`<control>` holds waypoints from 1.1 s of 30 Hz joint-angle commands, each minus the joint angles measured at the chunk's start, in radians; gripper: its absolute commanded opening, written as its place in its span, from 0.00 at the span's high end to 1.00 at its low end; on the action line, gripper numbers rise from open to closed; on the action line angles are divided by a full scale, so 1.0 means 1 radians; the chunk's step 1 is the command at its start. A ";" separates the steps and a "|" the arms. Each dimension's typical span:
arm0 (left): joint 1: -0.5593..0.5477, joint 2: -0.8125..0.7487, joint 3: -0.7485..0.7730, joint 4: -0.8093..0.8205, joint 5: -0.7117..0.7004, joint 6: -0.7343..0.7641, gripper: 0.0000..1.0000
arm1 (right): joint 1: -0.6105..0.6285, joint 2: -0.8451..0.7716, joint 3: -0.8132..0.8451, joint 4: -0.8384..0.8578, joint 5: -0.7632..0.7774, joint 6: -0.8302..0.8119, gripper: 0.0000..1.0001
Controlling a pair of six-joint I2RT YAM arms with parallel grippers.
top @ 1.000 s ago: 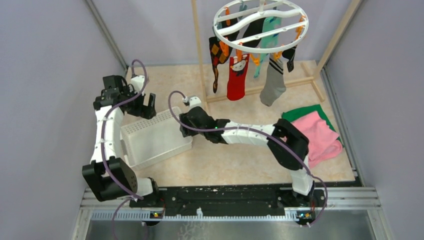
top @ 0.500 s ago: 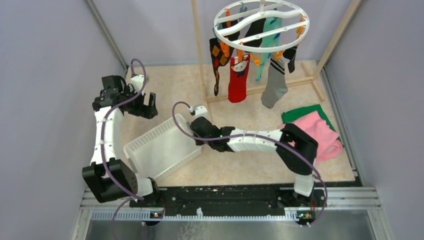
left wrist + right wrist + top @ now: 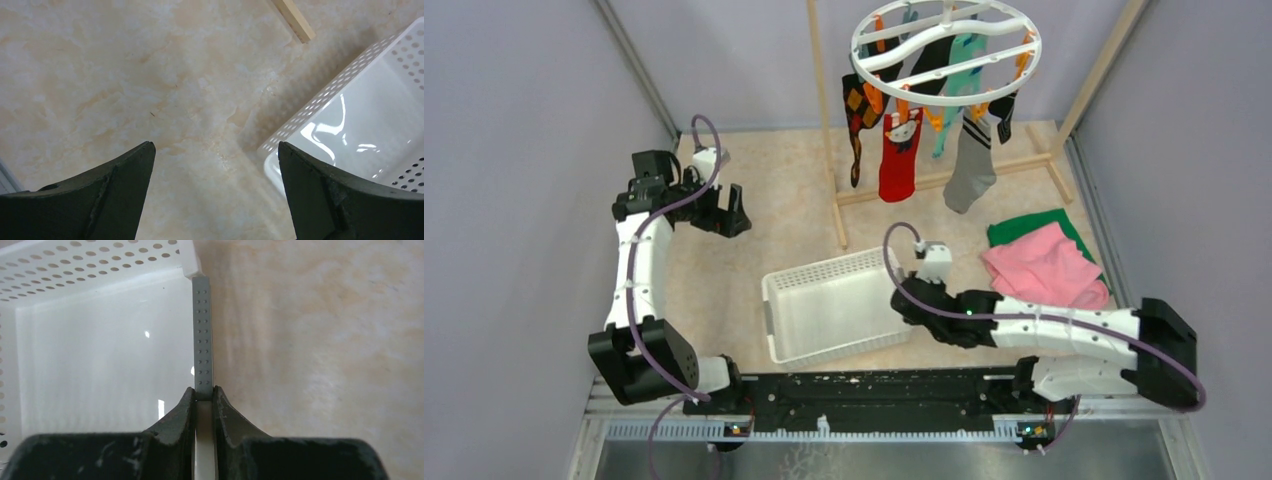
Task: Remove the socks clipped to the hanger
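The white ring hanger point(image 3: 924, 97) hangs at the back from a wooden rack. Several socks stay clipped to it: black argyle point(image 3: 856, 110), red point(image 3: 898, 160), teal point(image 3: 959, 70) and grey point(image 3: 969, 175). My right gripper point(image 3: 906, 300) is low near the front, far from the hanger. In the right wrist view the right gripper point(image 3: 204, 392) is shut on the thin side wall point(image 3: 202, 340) of a white perforated basket point(image 3: 824, 270). My left gripper point(image 3: 729, 205) stands open and holds nothing. In the left wrist view the left gripper point(image 3: 215, 150) is above bare floor, with the basket's corner point(image 3: 320, 100) to its right.
A pink cloth point(image 3: 1044, 265) lies on a green cloth point(image 3: 1024, 225) at the right. The wooden rack's post point(image 3: 829, 140) and base rail point(image 3: 1014, 165) cross the back of the floor. Grey walls close in both sides.
The right gripper closed on the basket's wall, and the right arm pulled the basket from the left toward the centre front. The left gripper shifted slightly and stayed open.
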 commanded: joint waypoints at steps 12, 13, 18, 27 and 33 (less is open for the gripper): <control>-0.229 0.070 0.050 0.113 -0.036 -0.130 0.01 | 0.009 -0.195 -0.051 -0.673 0.290 0.539 0.88; -0.260 0.083 0.062 0.136 -0.035 -0.156 0.01 | 0.009 -0.192 -0.044 -0.705 0.297 0.564 0.85; -0.323 0.209 0.186 0.200 -0.014 -0.257 0.01 | 0.008 -0.235 -0.021 -0.765 0.314 0.576 0.53; -0.391 0.431 0.441 0.286 -0.026 -0.360 0.01 | 0.008 -0.322 0.124 -0.660 0.311 0.312 0.33; -0.394 0.481 0.481 0.384 -0.040 -0.397 0.01 | 0.008 -0.324 0.163 -0.354 0.249 -0.012 0.21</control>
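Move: The right hand grips the basket's right handle, with the basket's middle some 16 cm to its left and 2 cm back; the pink towel lies about 33 cm right and 15 cm ahead, 10 cm lower. For the open left hand, the argyle sock hangs some 20 cm ahead, 28 cm right and 7 cm higher, with the red sock 37 cm right and 11 cm ahead, about as high. Keeping its pinch on the handle, the right hand drags the basket about 14 cm to the right with a 25-degree clockwise turn, then opens, lets go and rises some 9 cm while easing back left. The wide-open left hand swings right, then reaches forward and right towards the argyle sock beside the wooden post, some 16 cm right and 13 cm forward in all. ##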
